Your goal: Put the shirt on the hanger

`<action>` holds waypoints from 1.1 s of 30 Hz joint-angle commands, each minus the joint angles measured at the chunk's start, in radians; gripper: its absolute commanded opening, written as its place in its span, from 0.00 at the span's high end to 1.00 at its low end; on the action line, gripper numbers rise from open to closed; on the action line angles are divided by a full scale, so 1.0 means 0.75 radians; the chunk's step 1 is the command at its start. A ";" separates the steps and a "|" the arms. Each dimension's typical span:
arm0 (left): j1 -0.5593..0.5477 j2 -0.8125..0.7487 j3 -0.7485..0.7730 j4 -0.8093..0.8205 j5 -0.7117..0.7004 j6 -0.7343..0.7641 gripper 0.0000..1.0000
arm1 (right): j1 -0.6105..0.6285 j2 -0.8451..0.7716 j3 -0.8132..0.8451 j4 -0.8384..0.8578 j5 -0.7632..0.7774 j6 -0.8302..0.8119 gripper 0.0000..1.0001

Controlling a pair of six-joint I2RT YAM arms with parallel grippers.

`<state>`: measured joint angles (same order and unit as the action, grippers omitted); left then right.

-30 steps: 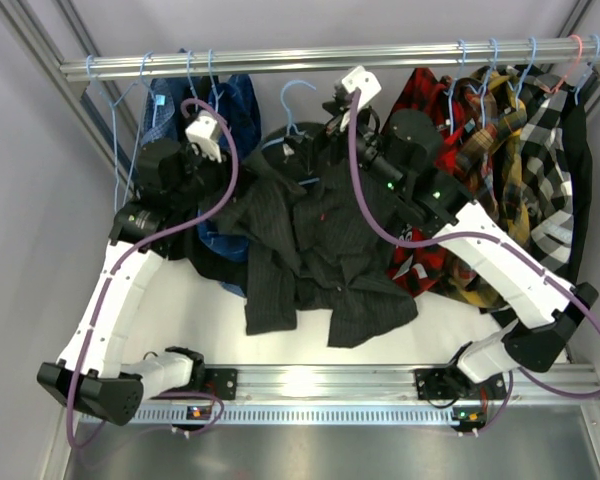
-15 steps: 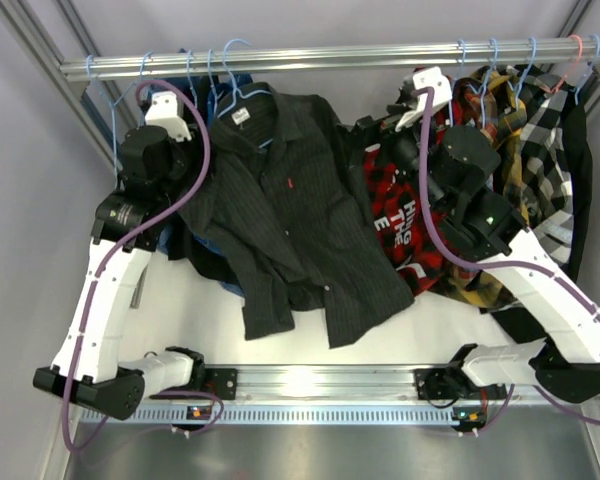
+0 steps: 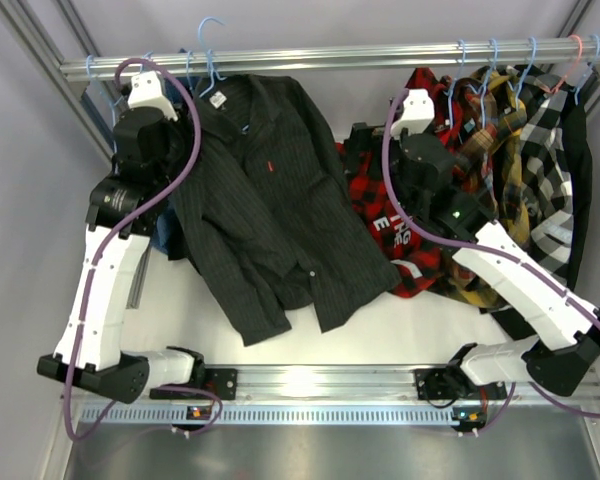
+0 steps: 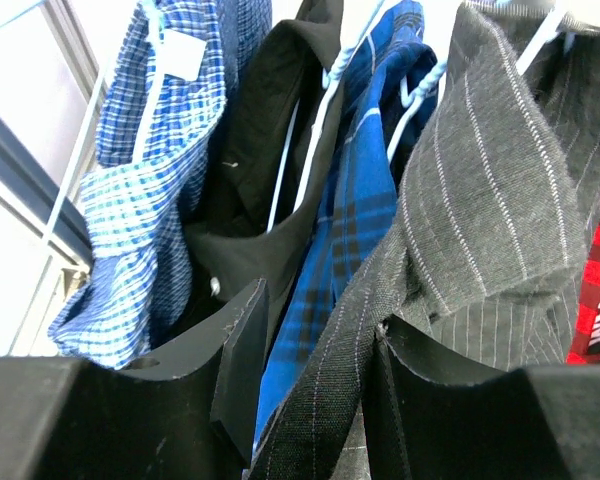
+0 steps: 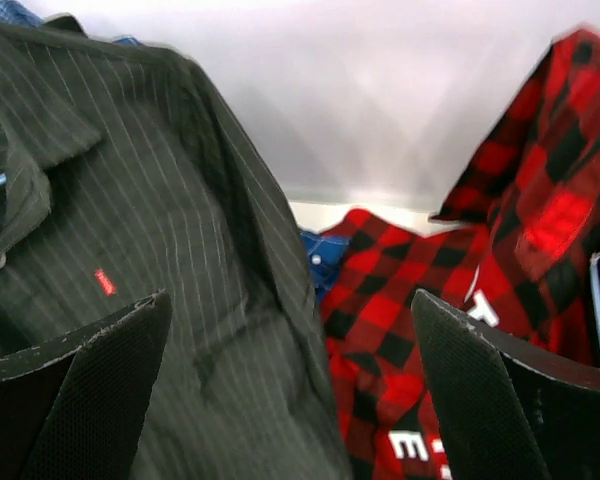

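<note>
The dark pinstriped shirt (image 3: 260, 220) hangs spread from the light-blue hanger (image 3: 211, 38), whose hook stands at the rail; its tails trail onto the table. The red tab (image 5: 104, 282) shows on its chest. My left gripper (image 3: 175, 115) is at the shirt's left shoulder, and in the left wrist view a fold of pinstriped cloth (image 4: 480, 200) runs between the half-closed jaws of that gripper (image 4: 320, 310), pressed to the right finger. My right gripper (image 3: 355, 140) (image 5: 290, 310) stands wide open just right of the shirt, holding nothing.
The metal rail (image 3: 330, 55) crosses the back. A blue checked shirt (image 4: 140, 200), a black garment (image 4: 270, 150) and a blue plaid one (image 4: 370, 170) hang left of the shirt. A red-and-black plaid shirt (image 3: 400, 225) lies to its right, and several more shirts (image 3: 520, 130) hang beyond.
The left arm has carried the shirt to the left. The right gripper has opened fully and drawn away to the right.
</note>
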<state>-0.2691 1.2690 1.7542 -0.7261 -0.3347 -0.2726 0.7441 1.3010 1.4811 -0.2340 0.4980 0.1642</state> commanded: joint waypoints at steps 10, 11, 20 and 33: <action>0.001 0.102 0.354 0.224 -0.024 -0.017 1.00 | -0.025 0.075 -0.228 0.140 -0.018 0.164 0.01; 0.001 0.100 0.361 0.226 -0.010 -0.015 1.00 | -0.027 0.086 -0.267 0.154 -0.014 0.178 0.00; -0.150 0.034 -0.017 0.422 0.146 -0.054 1.00 | -0.033 0.137 -0.416 0.236 -0.079 0.311 0.01; -0.586 -0.209 -0.735 1.048 -0.887 0.028 1.00 | -0.051 0.165 -0.514 0.247 -0.067 0.350 0.01</action>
<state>-0.7052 1.2232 1.2522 -0.0845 -0.7624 -0.2626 0.7280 1.4185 1.0992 -0.1101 0.4461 0.4068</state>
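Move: The left hand already pinches the shirt's left shoulder; the rail spot for its hanger lies roughly 18 cm right, 8 cm ahead and 12 cm up. The blue plaid shirt's hanger hooks on about 11 cm right, 8 ahead. From the open right hand, the shirt's right sleeve lies some 8 cm ahead, 4 left and 20 below, with the red checked shirt about 12 ahead, 6 right and 18 below. Left hand, still pinching the shirt, rises 6 cm, sweeps right and down; open right hand sinks 20 cm. ##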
